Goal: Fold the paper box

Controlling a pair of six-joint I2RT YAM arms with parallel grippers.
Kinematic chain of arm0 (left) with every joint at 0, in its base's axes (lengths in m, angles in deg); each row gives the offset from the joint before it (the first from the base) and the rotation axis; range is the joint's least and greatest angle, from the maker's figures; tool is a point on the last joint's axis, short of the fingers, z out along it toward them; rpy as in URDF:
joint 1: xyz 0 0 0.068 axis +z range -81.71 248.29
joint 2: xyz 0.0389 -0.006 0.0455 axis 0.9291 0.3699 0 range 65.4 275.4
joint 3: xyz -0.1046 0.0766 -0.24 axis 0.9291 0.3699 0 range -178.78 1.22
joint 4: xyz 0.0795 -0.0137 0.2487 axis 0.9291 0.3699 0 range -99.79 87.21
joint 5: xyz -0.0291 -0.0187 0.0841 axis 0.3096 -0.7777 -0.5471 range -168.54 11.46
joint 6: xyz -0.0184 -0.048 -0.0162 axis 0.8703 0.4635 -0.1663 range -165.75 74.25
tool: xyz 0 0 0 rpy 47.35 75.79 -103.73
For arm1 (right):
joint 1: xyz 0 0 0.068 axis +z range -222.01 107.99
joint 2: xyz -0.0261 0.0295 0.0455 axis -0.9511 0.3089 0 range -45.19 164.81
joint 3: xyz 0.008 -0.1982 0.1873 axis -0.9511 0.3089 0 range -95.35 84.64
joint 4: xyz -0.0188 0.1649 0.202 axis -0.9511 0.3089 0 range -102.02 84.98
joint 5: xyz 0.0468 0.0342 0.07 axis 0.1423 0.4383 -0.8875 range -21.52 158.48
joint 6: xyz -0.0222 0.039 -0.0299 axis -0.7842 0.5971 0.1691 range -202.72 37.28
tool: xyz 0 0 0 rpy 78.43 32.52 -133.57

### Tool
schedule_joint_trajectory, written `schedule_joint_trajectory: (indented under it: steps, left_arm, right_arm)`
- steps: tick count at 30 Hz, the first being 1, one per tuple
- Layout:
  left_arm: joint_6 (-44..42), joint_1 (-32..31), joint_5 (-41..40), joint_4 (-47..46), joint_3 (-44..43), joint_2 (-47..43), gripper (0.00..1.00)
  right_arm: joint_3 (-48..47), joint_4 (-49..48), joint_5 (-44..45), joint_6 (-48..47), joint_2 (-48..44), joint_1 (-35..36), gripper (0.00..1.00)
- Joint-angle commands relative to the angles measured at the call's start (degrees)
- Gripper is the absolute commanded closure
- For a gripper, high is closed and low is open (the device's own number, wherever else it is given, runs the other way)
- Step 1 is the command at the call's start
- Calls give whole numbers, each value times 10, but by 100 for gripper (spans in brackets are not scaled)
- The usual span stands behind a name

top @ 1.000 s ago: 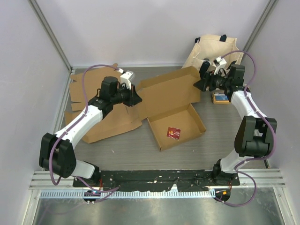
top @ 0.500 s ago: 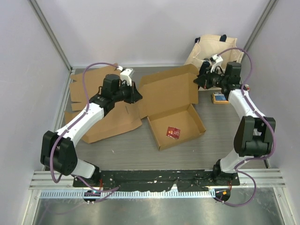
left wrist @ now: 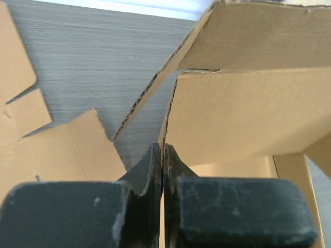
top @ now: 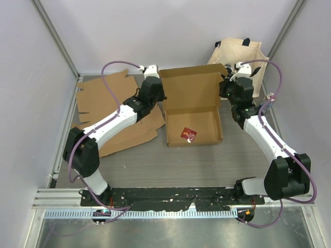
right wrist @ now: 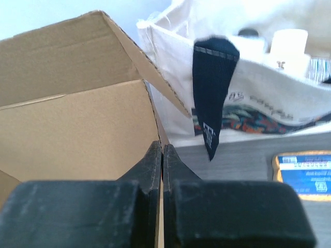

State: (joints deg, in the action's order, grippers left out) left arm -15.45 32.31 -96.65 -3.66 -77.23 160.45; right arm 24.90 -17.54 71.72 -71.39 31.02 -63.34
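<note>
The brown paper box (top: pixel 192 111) stands open in the middle of the table, its lid (top: pixel 190 90) raised at the back. A small red card (top: pixel 188 134) lies inside the tray. My left gripper (top: pixel 159 96) is shut on the lid's left edge (left wrist: pixel 170 111), the cardboard pinched between its fingers (left wrist: pixel 153 165). On the other side, my right gripper (top: pixel 224 92) is shut on the lid's right edge (right wrist: pixel 155 119). The lid's side flaps (right wrist: pixel 150 67) angle outward past both grippers.
Flat brown cardboard sheets (top: pixel 106 108) lie to the left under the left arm. A cream cloth bag (top: pixel 239 54) with bottles stands at the back right. A blue and orange packet (right wrist: pixel 304 173) lies on the table right of the box.
The box has swung round to sit square to the arms, with its lid raised. The left gripper moved back with it, and the right gripper rose. The right gripper has shut on the lid's right edge.
</note>
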Motion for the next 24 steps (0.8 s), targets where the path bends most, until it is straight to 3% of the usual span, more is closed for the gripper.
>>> schedule_joint_trajectory:
  steps: [1, 4, 6, 13, 16, 24]
  left_arm:
    - [2, -23, -235, -39, -32, 29, 100]
    - [16, -39, -306, -57, -21, 31, 100]
    - [13, -44, -300, -124, 26, 21, 100]
    - [-6, -87, -329, -290, 164, -36, 99]
    - [-24, -104, -327, -364, 217, -55, 99]
    - [-3, -124, -325, -384, 299, -94, 100]
  right_arm:
    - [84, -104, 164, 67, -45, 31, 99]
    - [191, -229, 163, 67, -93, 42, 99]
    - [242, -320, 150, 60, -112, 48, 99]
    - [366, -431, 149, 72, -156, 64, 99]
    - [389, -439, 162, 85, -172, 80, 99]
    - [427, -408, 250, 94, -230, 151, 99]
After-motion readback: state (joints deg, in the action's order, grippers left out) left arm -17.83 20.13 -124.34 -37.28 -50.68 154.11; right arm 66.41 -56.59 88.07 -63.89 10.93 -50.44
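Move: Each hand already pinches one upright side edge of the paper box's back panel. The box tray's middle lies about 12 cm right of the left hand and 6 cm back, some 14 cm below; from the right hand it is about 10 cm left and 7 cm back, 17 cm below. The red card in the tray sits roughly 9 cm back and 10 cm right of the left hand; the tote bag stands some 14 cm ahead and 7 cm right of the right hand. Back towards the bases and down, both shut grippers bring the panel along by its side edges. The right hand dips about 5 cm early, then draws on level, 10 cm back in all; the left noses slightly forward as it sinks, then backs off to some 5 cm behind its start. Both tip their fingers up about 15 degrees, the left also turning counter-clockwise, the right rolling left side up. ##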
